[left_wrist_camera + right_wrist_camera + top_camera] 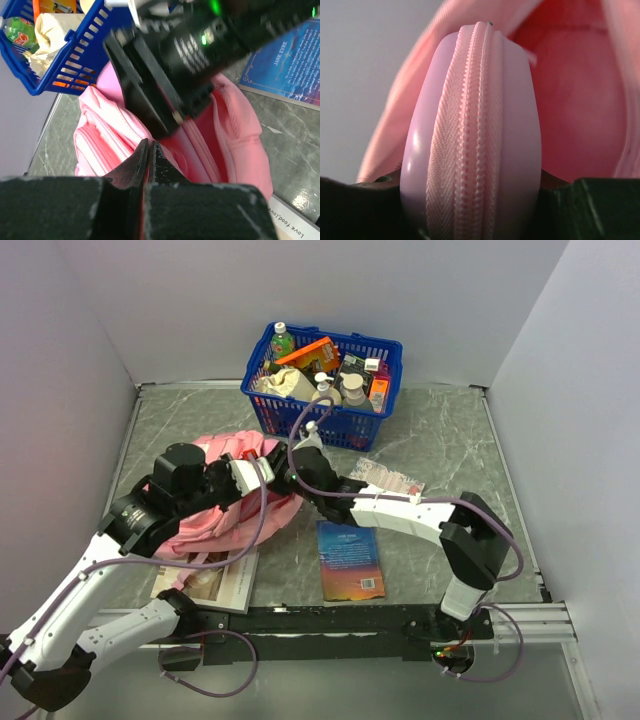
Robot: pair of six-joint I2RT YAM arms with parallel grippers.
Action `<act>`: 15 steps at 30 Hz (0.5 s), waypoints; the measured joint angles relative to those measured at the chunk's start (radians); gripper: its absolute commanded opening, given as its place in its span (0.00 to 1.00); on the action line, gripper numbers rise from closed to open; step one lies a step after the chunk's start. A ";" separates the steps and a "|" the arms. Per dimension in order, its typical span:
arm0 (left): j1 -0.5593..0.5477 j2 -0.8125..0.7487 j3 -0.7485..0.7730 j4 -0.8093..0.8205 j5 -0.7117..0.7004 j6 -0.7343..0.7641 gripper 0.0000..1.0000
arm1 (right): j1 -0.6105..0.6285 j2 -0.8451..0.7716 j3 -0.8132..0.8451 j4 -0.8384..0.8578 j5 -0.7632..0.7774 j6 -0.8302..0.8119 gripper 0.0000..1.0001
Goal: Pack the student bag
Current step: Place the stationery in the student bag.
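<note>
The student bag (222,528) lies left of centre, pink and soft, with its main compartment gaping open (200,145). My left gripper (266,474) is at the opening's rim. In the left wrist view its jaws (149,143) are pressed together with a thin sliver of the pink fabric between them. My right gripper (288,484) reaches into the opening from the right and is shut on a small pink pencil case (470,140). The case's zip seam faces the camera, and the bag's pink lining (580,100) lies behind it. The right gripper's black body (165,70) hangs over the bag's mouth.
A blue plastic basket (322,382) full of bottles and boxes stands at the back. A blue book (350,558) lies near the front, right of the bag. A closed book (215,580) sticks out from under the bag. A pale book (388,478) lies behind the right forearm.
</note>
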 measured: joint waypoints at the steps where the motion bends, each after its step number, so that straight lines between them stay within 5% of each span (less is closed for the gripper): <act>1: 0.000 0.004 0.000 0.005 0.001 0.000 0.01 | 0.004 0.008 0.004 -0.008 -0.014 0.006 0.44; 3: 0.000 0.010 -0.002 0.016 0.003 -0.001 0.01 | 0.004 0.013 0.004 -0.024 -0.052 0.018 0.72; 4: 0.000 0.008 -0.009 0.023 0.006 -0.001 0.01 | -0.001 0.014 0.004 -0.027 -0.082 0.018 1.00; 15: -0.005 -0.060 -0.134 0.080 0.023 -0.012 0.01 | -0.094 -0.093 -0.182 0.001 -0.334 -0.169 1.00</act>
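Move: The right hand grips the pink pencil case at the bag's mouth, whose middle lies about 3 cm back from that hand and some 7 cm below, neither left nor right. The blue book lies roughly 17 cm back and 18 cm right of the right hand; the shopping basket stands about 21 cm ahead and 10 cm right. From the left hand, shut on the bag's rim, the mouth is some 6 cm right, 2 cm back and 8 cm lower. Down, back and to the right, the right hand lets go of the pencil case at the bag's mouth: it first eases back about 2 cm as its fingers spread fully, then drops away from the case, some 6–7 cm in all, turning about 15 degrees counter-clockwise. The left hand, still pinching the rim, sinks about 2.5 cm late on. ##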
